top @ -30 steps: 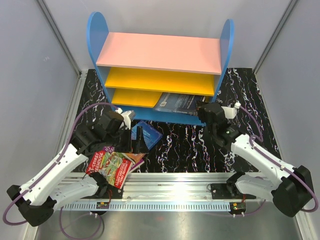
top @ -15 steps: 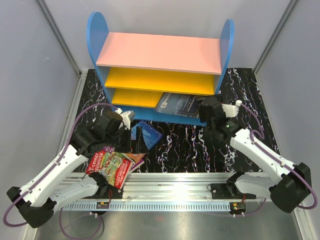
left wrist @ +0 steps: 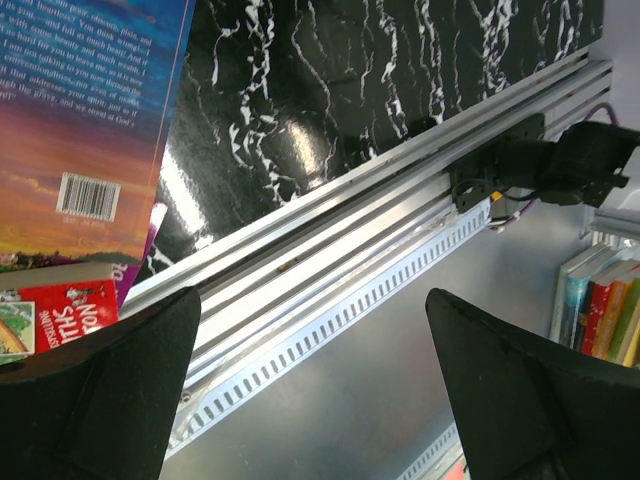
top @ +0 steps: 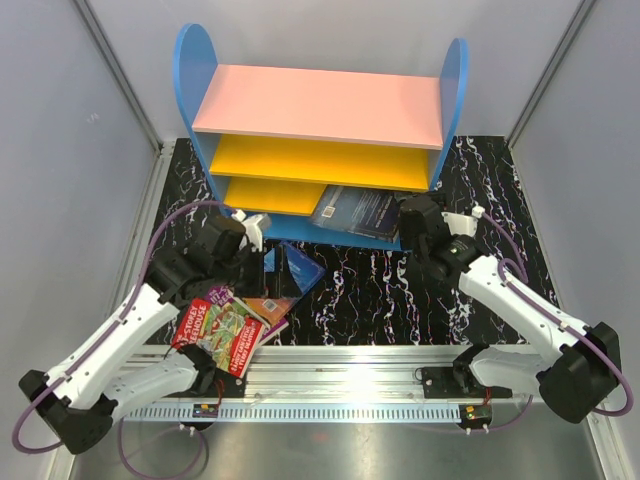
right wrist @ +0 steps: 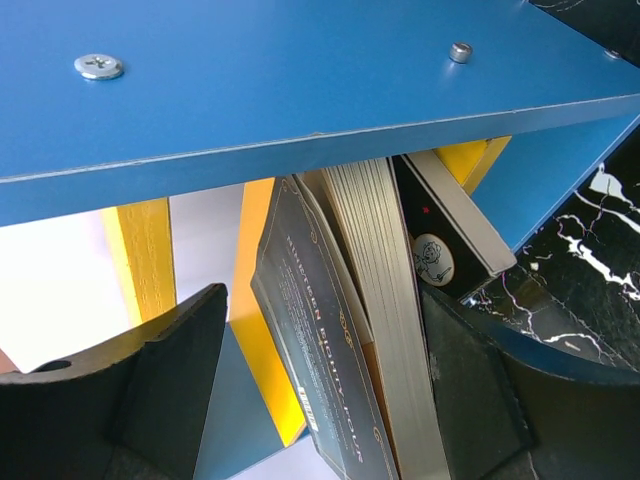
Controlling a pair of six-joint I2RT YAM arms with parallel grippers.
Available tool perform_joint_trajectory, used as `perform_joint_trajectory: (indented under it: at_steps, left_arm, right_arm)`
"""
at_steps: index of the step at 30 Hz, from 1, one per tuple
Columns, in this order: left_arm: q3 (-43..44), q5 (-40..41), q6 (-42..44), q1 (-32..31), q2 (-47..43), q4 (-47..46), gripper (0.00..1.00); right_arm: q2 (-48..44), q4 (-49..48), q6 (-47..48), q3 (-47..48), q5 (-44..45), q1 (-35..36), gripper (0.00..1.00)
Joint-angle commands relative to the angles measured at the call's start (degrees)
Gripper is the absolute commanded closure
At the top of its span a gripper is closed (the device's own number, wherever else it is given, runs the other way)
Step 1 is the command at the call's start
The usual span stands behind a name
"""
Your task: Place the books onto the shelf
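Note:
The shelf [top: 318,105] stands at the back, with blue sides, a pink top and yellow boards. On its lower yellow board [right wrist: 250,90] a black book with gold ornament [right wrist: 325,330] lies next to a second black book [right wrist: 450,235]; both show as a dark stack [top: 355,208]. My right gripper [right wrist: 320,395] [top: 410,218] is open around the gold-ornament book, and its left finger [right wrist: 165,385] stands clear of the cover. My left gripper [left wrist: 320,400] [top: 272,268] is open and empty high above the blue-orange book [left wrist: 85,110] [top: 302,270]. A red Treehouse book [top: 222,330] lies on a purple one.
An aluminium rail [top: 340,368] runs along the near table edge between the arm bases. Grey walls close in both sides. The black marbled tabletop [top: 370,290] lies between the two arms. Several upright books [left wrist: 600,300] show off the table in the left wrist view.
My right gripper has opened and let go of the black book on the lower yellow board. My left gripper has shifted slightly back and stays open over the blue-orange book.

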State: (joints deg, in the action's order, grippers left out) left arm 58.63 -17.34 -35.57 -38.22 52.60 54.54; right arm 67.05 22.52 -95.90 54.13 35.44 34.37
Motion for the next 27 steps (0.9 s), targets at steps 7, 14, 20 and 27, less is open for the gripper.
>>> perform_joint_trajectory:
  at_steps: [7,14,20,27]
  left_arm:
    - [6.1,-3.5,-0.1,1.5,16.0,-17.0,0.18]
    - [12.1,4.0,0.7,1.5,26.6,-21.1,0.83]
    - [13.7,9.3,0.8,-0.5,29.0,-24.6,1.0]
    - [13.5,14.7,0.2,-5.3,31.6,-31.5,1.0]
  right_arm:
    - [-0.1,1.0,-1.5,2.8,2.4,-0.4,0.17]
    - [-0.2,2.3,0.5,4.7,1.8,-0.9,0.16]
    - [-0.4,2.9,0.7,4.3,0.6,-0.9,0.16]
    - [-1.0,2.8,0.6,3.5,0.9,-0.9,0.16]
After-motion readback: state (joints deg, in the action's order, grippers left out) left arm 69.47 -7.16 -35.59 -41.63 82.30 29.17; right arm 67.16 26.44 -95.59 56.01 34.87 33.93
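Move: The grey book, half in on the lower yellow shelf, has its middle about 19 cm ahead of the left hand, 18 cm to its right and roughly 2 cm lower. The black book lies beneath it, some 20 cm ahead and 21 cm right of that hand, 5 cm below it. On the table the blue-orange book is about 6 cm ahead, straight below by 17 cm. From the right hand, the grey book's middle is some 11 cm left, 2 cm ahead and just below. Forward and to the right the left hand sweeps, about 13 cm out and 10 cm across, over the blue-orange book to the left front part of the grey book, dipping slightly; its wide-open fingers shut completely on nothing, and it slows at the end into a short rightward drift with the wrist tipping some 10 degrees. The right hand stays at the grey book's right end, fingers kept open. ##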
